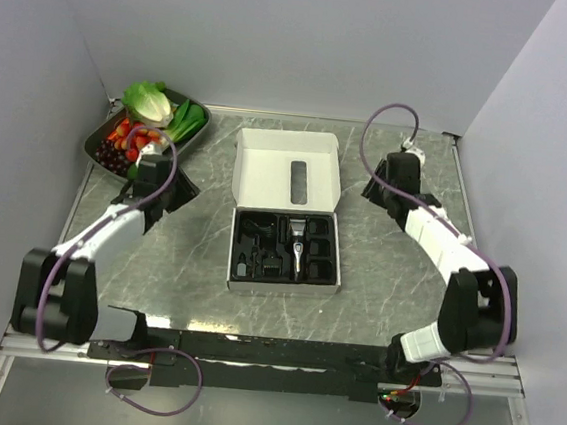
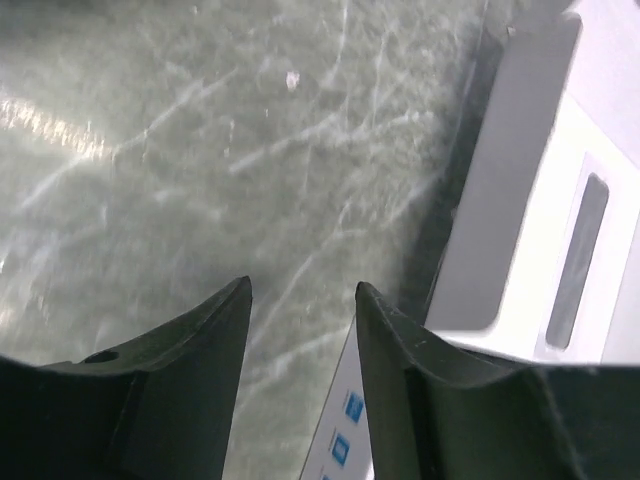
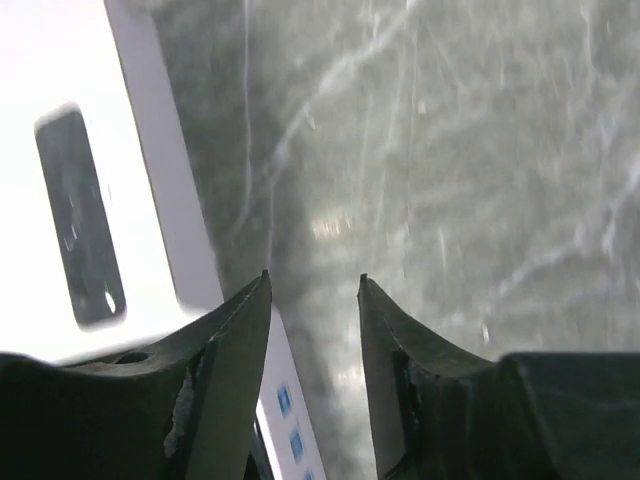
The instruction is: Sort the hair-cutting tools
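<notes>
The hair-cutting tools lie in the black insert [image 1: 258, 270] of an open white box [image 1: 288, 168] at the table's middle. A slim black-and-silver clipper [image 1: 298, 246] rests in the centre slot. Small black attachments [image 1: 256, 240] fill the pockets on either side of it. My left gripper [image 1: 181, 196] [image 2: 303, 285] hovers just left of the box, open, with only marble between its fingers. My right gripper [image 1: 370, 189] [image 3: 314, 276] hovers just right of the box lid, open and empty too. The box's lid edge shows in both wrist views [image 2: 540, 200] [image 3: 60, 100].
A dark tray [image 1: 197, 132] of lettuce, greens and red fruit stands at the back left, close behind my left arm. Grey walls close in the table on three sides. Bare marble [image 1: 388, 273] lies on both sides of the box.
</notes>
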You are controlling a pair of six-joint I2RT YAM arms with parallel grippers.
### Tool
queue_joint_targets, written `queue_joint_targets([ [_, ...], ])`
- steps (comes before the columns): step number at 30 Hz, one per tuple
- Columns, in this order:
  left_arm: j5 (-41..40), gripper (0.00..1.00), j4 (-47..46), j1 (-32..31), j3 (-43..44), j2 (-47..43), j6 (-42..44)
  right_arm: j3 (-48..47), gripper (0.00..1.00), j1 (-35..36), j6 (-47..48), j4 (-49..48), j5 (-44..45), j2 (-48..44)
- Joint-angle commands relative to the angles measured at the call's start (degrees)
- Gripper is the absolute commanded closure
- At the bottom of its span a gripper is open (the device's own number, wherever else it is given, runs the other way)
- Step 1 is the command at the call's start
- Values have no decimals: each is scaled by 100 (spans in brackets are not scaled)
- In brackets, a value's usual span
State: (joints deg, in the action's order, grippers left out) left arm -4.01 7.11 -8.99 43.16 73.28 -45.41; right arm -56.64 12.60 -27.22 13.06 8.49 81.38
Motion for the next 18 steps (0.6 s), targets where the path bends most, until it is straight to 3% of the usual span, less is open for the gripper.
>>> queue_joint_targets([
  [1,1285,50,-754,652,377,713,59,-470,57,-494,-64,-697,-970,650],
  [4,2227,55,-1439,882,500,1416,-135,-488,80,-950,-318,-1119,-1753,1133],
  [5,2464,58,-1528,882,631,1774,-161,-532,96,-1039,-371,-1200,-1946,1386],
  [6,2545,62,-1729,1021,693,1943,-196,-558,100,-1101,-398,-1279,-2217,1502],
  [7,2633,70,-1827,1031,772,2119,-231,-567,100,-1154,-398,-1445,-2290,1608],
  [9,2992,76,-2046,1031,1036,2655,-302,-611,100,-1154,-363,-1700,-2352,1871],
  [10,3098,88,-2178,1031,1150,2840,-319,-637,100,-1155,-371,-1771,-2465,1959],
  [12,3457,99,-2328,1031,1484,3393,-398,-821,100,-1172,-424,-1921,-2728,2310],
  [18,4180,99,-3198,996,1898,4370,-943,-1410,100,-1163,-731,-2465,-4074,3304],
])
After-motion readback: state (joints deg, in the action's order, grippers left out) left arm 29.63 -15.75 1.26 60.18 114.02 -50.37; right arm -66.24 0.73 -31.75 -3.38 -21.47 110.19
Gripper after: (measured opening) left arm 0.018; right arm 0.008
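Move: The open lid of the box is what both hands go for: its middle lies about 14 cm ahead, 21 cm right and 8 cm below the left hand, and about 12 cm ahead, 19 cm left and 10 cm below the right hand. The tool tray joined to it sits some 6 cm back and 24 cm right of the left hand, and about 9 cm back and 21 cm left of the right one. The vegetable basket stands some 16 cm ahead and 14 cm left of the left hand. Both half-open, empty grippers swoop forward and down together towards the two sides of the lid, the left about 11 cm forward and 8 down with a late drift right towards the lid, the right about 8 cm each way, edging right and then back left. On the way both shut their fingers fully, and each hand rolls its outer side down by a bit over 20 degrees while turning inward, the left by some 15 degrees and the right by about 10, ending low beside the lid with a gap still showing. ##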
